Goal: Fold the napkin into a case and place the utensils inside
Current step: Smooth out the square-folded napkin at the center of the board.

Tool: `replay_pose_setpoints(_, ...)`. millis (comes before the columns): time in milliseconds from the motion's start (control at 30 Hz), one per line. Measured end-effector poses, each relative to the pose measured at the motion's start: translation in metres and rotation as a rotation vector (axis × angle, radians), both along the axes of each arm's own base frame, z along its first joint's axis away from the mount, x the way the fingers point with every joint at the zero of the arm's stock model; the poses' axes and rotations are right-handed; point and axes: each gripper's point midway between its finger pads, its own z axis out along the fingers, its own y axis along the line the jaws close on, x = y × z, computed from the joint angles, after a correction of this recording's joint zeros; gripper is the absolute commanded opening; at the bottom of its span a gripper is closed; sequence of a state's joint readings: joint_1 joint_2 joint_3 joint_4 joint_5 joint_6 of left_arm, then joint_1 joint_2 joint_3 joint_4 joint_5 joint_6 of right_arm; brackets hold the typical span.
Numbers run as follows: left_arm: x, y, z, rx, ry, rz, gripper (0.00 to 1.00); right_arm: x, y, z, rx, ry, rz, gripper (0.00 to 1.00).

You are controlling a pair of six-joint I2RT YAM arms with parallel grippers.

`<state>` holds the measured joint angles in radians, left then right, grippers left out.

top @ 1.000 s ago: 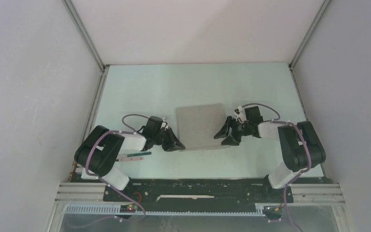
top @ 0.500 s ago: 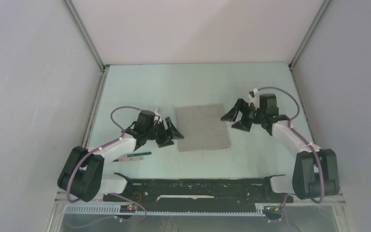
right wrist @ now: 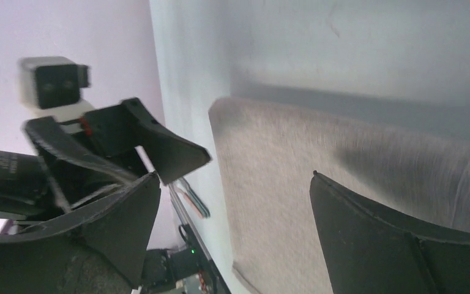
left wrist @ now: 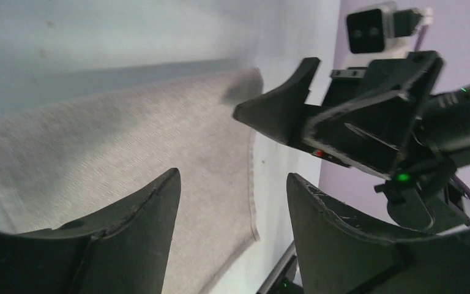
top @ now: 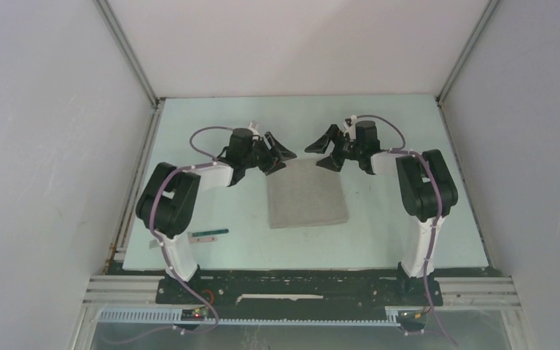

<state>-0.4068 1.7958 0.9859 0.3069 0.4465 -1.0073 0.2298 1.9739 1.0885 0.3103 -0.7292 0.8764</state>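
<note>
The light grey napkin (top: 306,195) lies flat mid-table as a near-square sheet; no narrow case is in view. My left gripper (top: 281,159) hovers open over its far left corner and my right gripper (top: 319,154) hovers open over its far right corner, the two facing each other. Neither holds anything. In the left wrist view the napkin (left wrist: 128,147) lies below the open left gripper (left wrist: 232,174). The right wrist view shows the napkin (right wrist: 269,184) below the open right gripper (right wrist: 235,176). The utensils (top: 208,235), one with a dark green handle, lie near the front left; they also show as utensils (right wrist: 196,202) in the right wrist view.
White walls enclose the pale table (top: 394,233) at the left, back and right. The black base rail (top: 292,284) runs along the near edge. The left arm's upright link (top: 171,211) stands close to the utensils.
Both grippers have swung from the napkin's near corners out to its far corners, and both stand wider open. The napkin and utensils have not shifted.
</note>
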Motion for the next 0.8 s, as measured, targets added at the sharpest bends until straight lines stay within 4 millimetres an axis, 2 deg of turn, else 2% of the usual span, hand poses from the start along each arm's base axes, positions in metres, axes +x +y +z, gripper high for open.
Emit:
replay_pose_setpoints(167, 0.021, 0.013, -0.031, 0.008, 0.052, 0.072, 0.7, 0.026, 0.001, -0.001, 0.044, -0.023, -0.036, 1.0)
replay_pose_setpoints(300, 0.035, 0.038, -0.049, 0.005, 0.073, 0.145, 0.72, 0.035, -0.004, -0.012, 0.063, -0.001, -0.065, 1.0)
replay_pose_setpoints(467, 0.043, 0.063, -0.067, 0.006, 0.103, 0.215, 0.72, 0.038, -0.01, -0.022, 0.07, 0.028, -0.089, 1.0)
replay_pose_setpoints(800, 0.047, 0.068, -0.07, -0.03, 0.094, 0.224, 0.74, 0.044, -0.018, -0.027, 0.105, 0.064, -0.117, 1.0)
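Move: From the left hand, the folded napkin's far-left corner lies about 5 cm ahead, 7 cm to the left and 8 cm below; the napkin's middle is roughly 5 cm back and 5 cm right. The utensils lie some 17 cm back and 27 cm left of that hand. From the right hand, the far-right corner is about 4 cm ahead, 6 cm right and 5 cm below, the napkin's middle some 7 cm back and 2 cm left. Down, left and forward goes the left hand, sinking about 7 cm onto the napkin's far-left corner while its wrist turns counter-clockwise some 15 degrees, fingers staying mostly open; it settles before the end. The right hand, wide open, reaches about 4 cm forward to the far edge near the other corner, then sinks some 3 cm and drifts slightly right. ##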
